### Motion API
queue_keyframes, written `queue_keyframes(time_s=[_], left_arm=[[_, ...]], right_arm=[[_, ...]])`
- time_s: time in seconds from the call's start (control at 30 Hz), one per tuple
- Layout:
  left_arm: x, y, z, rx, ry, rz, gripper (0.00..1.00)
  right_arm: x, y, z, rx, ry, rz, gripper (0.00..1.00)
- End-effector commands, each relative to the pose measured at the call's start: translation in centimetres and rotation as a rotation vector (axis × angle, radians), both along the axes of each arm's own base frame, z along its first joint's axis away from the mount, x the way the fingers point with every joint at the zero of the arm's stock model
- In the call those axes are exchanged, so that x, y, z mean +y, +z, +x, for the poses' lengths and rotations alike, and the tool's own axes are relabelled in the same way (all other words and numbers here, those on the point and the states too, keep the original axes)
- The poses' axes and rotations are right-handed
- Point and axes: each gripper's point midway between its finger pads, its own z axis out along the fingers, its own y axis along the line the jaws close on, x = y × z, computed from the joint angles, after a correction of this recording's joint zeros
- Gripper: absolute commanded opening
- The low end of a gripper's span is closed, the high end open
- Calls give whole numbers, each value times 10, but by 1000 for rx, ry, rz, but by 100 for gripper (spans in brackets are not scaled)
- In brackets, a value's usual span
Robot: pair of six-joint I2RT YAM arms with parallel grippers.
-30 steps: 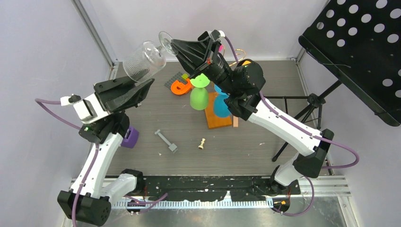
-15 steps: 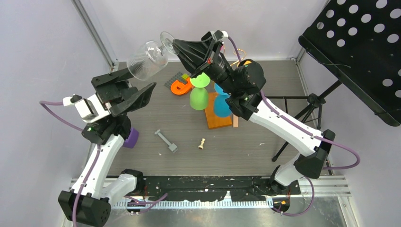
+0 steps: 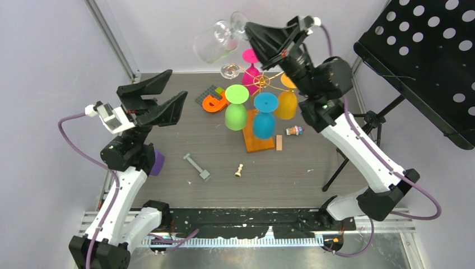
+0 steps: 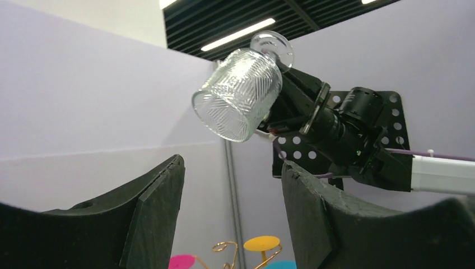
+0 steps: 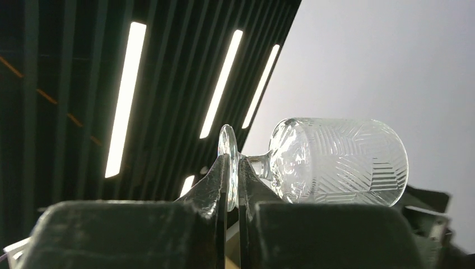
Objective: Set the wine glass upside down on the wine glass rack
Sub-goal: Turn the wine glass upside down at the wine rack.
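Note:
The clear, patterned wine glass [image 3: 212, 45] hangs in the air, tilted on its side above the wine glass rack's [image 3: 261, 81] gold wire arms. My right gripper [image 3: 249, 28] is shut on the glass's round foot [image 5: 228, 162], with the bowl [image 5: 336, 162] sticking out sideways. My left gripper [image 3: 175, 88] stands open and empty at the left, well apart from the glass. In the left wrist view the glass [image 4: 238, 92] is above and beyond the open jaws [image 4: 232, 168]. The rack's wooden base [image 3: 257, 140] rests on the table.
Green [image 3: 236, 109], blue [image 3: 264, 117], magenta [image 3: 250, 64] and orange [image 3: 287, 101] glasses hang upside down on the rack. An orange piece [image 3: 213, 102], a grey bolt [image 3: 196, 166], a small pawn [image 3: 239, 170] and a purple object [image 3: 155, 162] lie on the table. A black perforated stand [image 3: 425, 61] is at the right.
My left gripper opened and let go of the glass's bowl. My right gripper carried the glass to the right, over the rack.

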Motion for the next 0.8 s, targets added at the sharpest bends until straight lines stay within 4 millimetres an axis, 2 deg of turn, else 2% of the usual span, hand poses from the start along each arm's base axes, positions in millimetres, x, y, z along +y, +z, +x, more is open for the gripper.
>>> queue_keyframes(time_s=[0.0, 0.17, 0.3, 0.4, 0.43, 0.47, 0.53, 0.57, 0.6, 0.77], left_arm=[[22, -6, 35, 253, 125, -92, 64], [29, -19, 51, 394, 241, -38, 57], [33, -25, 70, 586, 307, 27, 50], [34, -36, 88, 744, 363, 111, 46], [34, -49, 95, 827, 379, 153, 43], [35, -53, 98, 882, 393, 180, 43], [36, -64, 106, 981, 417, 224, 43], [36, -72, 107, 1026, 418, 249, 43], [33, -80, 110, 1065, 410, 284, 43], [24, -120, 115, 1246, 367, 405, 46]], right_arm=[[-49, 11, 8, -127, -197, -88, 6], [-68, -37, 69, -103, -353, -333, 6], [-82, -64, 109, -112, -471, -502, 6], [-94, -68, 132, -166, -589, -620, 6], [-100, -70, 140, -185, -633, -676, 6], [-104, -71, 147, -190, -665, -704, 6], [-112, -85, 164, -174, -722, -825, 6], [-115, -81, 171, -221, -769, -869, 6], [-119, -90, 177, -194, -782, -911, 6], [-135, -95, 204, -227, -903, -1045, 6]])
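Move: The right hand already holds the clear wine glass by its foot; the rack's free gold hook lies some 22 cm ahead, 13 cm right and 34 cm below. From that hand the hanging orange glass is about 16 cm ahead, 15 right, the pink one 27 ahead, 3 right, both about 43 lower. From the empty left hand, the hook lies roughly 27 cm ahead, 28 right and 24 below. Right hand, rolling, swings the glass 20 cm forward, down and right towards the hook; left advances, tipping down. ##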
